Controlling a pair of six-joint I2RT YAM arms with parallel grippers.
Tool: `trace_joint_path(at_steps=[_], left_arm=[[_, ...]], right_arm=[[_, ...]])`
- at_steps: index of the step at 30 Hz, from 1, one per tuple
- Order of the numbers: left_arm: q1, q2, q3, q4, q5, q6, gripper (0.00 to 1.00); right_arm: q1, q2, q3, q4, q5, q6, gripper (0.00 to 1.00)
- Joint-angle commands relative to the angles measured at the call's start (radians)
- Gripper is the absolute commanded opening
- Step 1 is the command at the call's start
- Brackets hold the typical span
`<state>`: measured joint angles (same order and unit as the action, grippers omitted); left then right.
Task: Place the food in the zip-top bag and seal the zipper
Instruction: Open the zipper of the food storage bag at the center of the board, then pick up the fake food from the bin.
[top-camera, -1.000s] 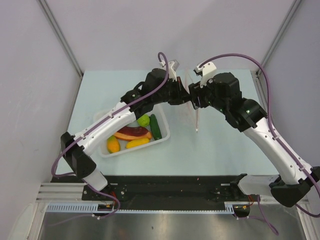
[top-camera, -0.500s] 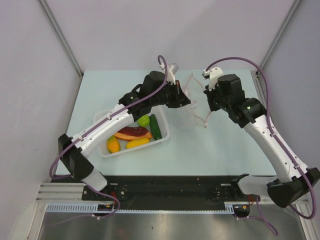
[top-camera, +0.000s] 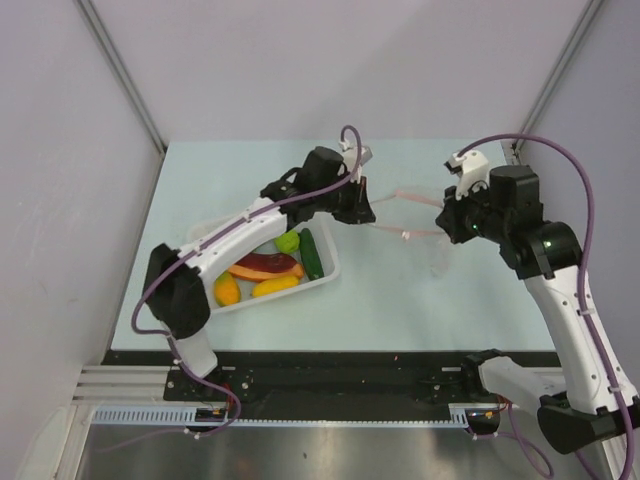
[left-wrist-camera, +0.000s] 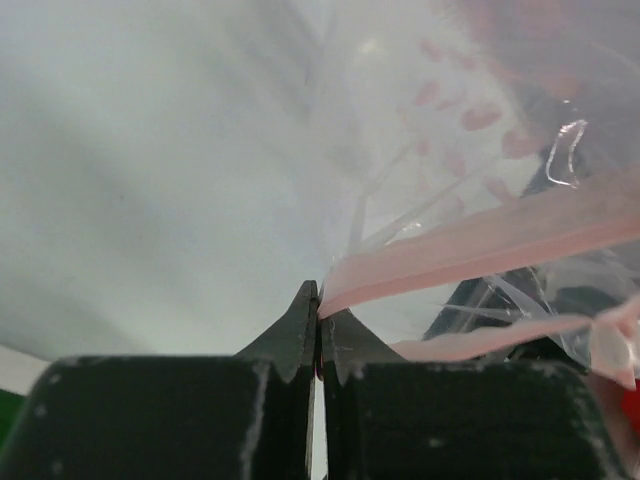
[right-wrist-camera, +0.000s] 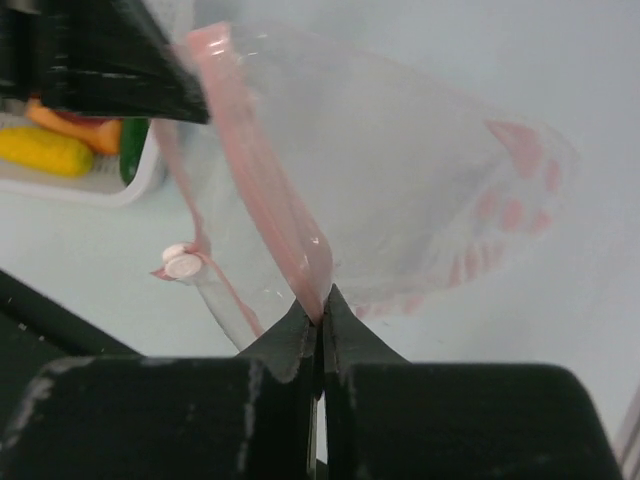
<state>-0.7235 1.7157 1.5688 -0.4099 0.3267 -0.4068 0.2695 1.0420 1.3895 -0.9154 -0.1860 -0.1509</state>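
Observation:
The clear zip-top bag (top-camera: 405, 215) hangs stretched above the table between both grippers. My left gripper (top-camera: 362, 205) (left-wrist-camera: 318, 315) is shut on one end of the pink zipper (left-wrist-camera: 480, 250). At the other side my right gripper (top-camera: 447, 225) (right-wrist-camera: 321, 312) is shut on the zipper (right-wrist-camera: 260, 170), and the bag's body (right-wrist-camera: 430, 190) billows beyond it. A small white slider (right-wrist-camera: 182, 264) dangles from the strip. The food lies in the white basket (top-camera: 270, 301): a lime-green ball (top-camera: 288, 241), a cucumber (top-camera: 311, 254), a reddish-brown piece (top-camera: 266, 263), and yellow (top-camera: 275, 286) and orange (top-camera: 227, 289) fruits.
The basket stands left of centre on the pale table (top-camera: 400, 300), under the left arm's forearm. Grey walls close the table at the back and both sides. The arms' black base rail (top-camera: 330, 375) runs along the near edge.
My right gripper closed on the bag's mouth strip and drew away to the right. The bag went from hanging upright to stretched sideways. The left gripper moved lower, still gripping.

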Motion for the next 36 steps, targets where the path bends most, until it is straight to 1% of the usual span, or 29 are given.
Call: trace_joint_path(at_steps=[1, 3, 5, 6, 7, 9, 10, 11, 12, 13, 14, 15, 16, 17, 18, 19, 20, 21, 22, 23, 24, 25, 27, 28, 30, 36], left_arm=[[0.032, 0.094, 0.037, -0.099, 0.064, 0.094, 0.05], [0.038, 0.079, 0.017, -0.096, 0.099, 0.141, 0.06], [0.061, 0.052, -0.022, -0.087, 0.127, 0.173, 0.19], [0.071, 0.021, -0.054, -0.083, 0.173, 0.189, 0.24], [0.084, 0.0, -0.07, -0.078, 0.193, 0.203, 0.39], [0.127, -0.034, -0.096, -0.082, 0.228, 0.258, 0.55], [0.145, -0.077, -0.117, -0.101, 0.301, 0.287, 0.67], [0.186, -0.099, -0.127, -0.116, 0.348, 0.36, 0.73], [0.208, -0.125, -0.144, -0.139, 0.374, 0.4, 0.84], [0.228, -0.171, -0.15, -0.197, 0.418, 0.455, 0.87], [0.277, -0.198, -0.159, -0.231, 0.435, 0.573, 0.91], [0.303, -0.22, -0.17, -0.271, 0.454, 0.641, 0.94], [0.327, -0.237, -0.174, -0.365, 0.463, 0.717, 0.97], [0.372, -0.269, -0.177, -0.413, 0.456, 0.876, 0.98], [0.39, -0.278, -0.185, -0.462, 0.445, 0.963, 0.98], [0.404, -0.284, -0.19, -0.563, 0.43, 1.053, 0.98], [0.423, -0.289, -0.196, -0.605, 0.372, 1.233, 0.98], [0.43, -0.292, -0.22, -0.633, 0.344, 1.305, 0.99], [0.44, -0.294, -0.234, -0.679, 0.316, 1.453, 0.98], [0.45, -0.297, -0.251, -0.696, 0.273, 1.52, 0.98], [0.456, -0.298, -0.281, -0.702, 0.255, 1.569, 0.98], [0.461, -0.295, -0.295, -0.704, 0.239, 1.65, 0.98], [0.461, -0.266, -0.309, -0.717, 0.203, 1.715, 0.98], [0.461, -0.248, -0.305, -0.728, 0.193, 1.768, 0.97], [0.461, -0.193, -0.285, -0.757, 0.161, 1.824, 0.96], [0.461, -0.102, -0.296, -0.699, 0.052, 1.945, 1.0]], right_arm=[[0.057, 0.073, -0.067, 0.013, -0.063, 0.002, 0.0], [0.073, 0.108, -0.09, 0.053, -0.059, 0.023, 0.0], [0.068, 0.16, -0.093, 0.085, -0.062, 0.042, 0.0], [0.063, 0.176, -0.092, 0.093, -0.081, 0.053, 0.0], [0.06, 0.202, -0.09, 0.105, -0.087, 0.063, 0.0], [0.043, 0.22, -0.092, 0.142, -0.13, 0.088, 0.0], [0.039, 0.228, -0.092, 0.151, -0.144, 0.108, 0.0], [0.039, 0.242, -0.09, 0.161, -0.153, 0.114, 0.0], [0.036, 0.246, -0.09, 0.164, -0.165, 0.119, 0.0], [0.037, 0.251, -0.09, 0.165, -0.171, 0.126, 0.0], [0.037, 0.254, -0.09, 0.171, -0.174, 0.129, 0.0], [0.037, 0.254, -0.09, 0.174, -0.181, 0.132, 0.0], [0.036, 0.256, -0.092, 0.176, -0.187, 0.134, 0.0], [0.034, 0.256, -0.092, 0.184, -0.19, 0.137, 0.0], [0.036, 0.257, -0.092, 0.187, -0.194, 0.139, 0.0], [0.036, 0.262, -0.092, 0.191, -0.197, 0.14, 0.0], [0.036, 0.263, -0.092, 0.191, -0.201, 0.143, 0.0], [0.036, 0.266, -0.092, 0.193, -0.202, 0.143, 0.0], [0.037, 0.27, -0.09, 0.196, -0.204, 0.145, 0.0], [0.037, 0.273, -0.09, 0.194, -0.204, 0.145, 0.0], [0.036, 0.273, -0.09, 0.196, -0.208, 0.145, 0.0], [0.037, 0.274, -0.089, 0.197, -0.207, 0.145, 0.0], [0.037, 0.276, -0.086, 0.199, -0.207, 0.146, 0.0], [0.036, 0.277, -0.081, 0.194, -0.208, 0.146, 0.0], [0.036, 0.279, -0.076, 0.19, -0.205, 0.145, 0.0], [0.031, 0.282, -0.073, 0.179, -0.202, 0.145, 0.0]])
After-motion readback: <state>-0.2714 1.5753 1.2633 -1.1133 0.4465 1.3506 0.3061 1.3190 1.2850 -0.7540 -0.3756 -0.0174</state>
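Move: The left hand, pinching one side of the bag's mouth, goes next to the food basket, whose middle is about 26 cm to its left, 4 cm back and 21 cm below; in it the green cabbage lies some 20 cm left and 1 cm ahead, the zucchini 13 cm left and 3 cm back. The right hand pinches the other side; the bag's middle lies roughly 5 cm left, 3 cm ahead and 13 cm below it. Both hands still pinch the bag's rim and lower it together; after some 8 cm the left fingers let go and spread wide. The left hand swings up and about 25 cm left, then sinks over the food basket, the wrist turning clockwise. The right keeps its pinch, sinking 9 cm, easing left and a little forward while its fingertips tip down. ##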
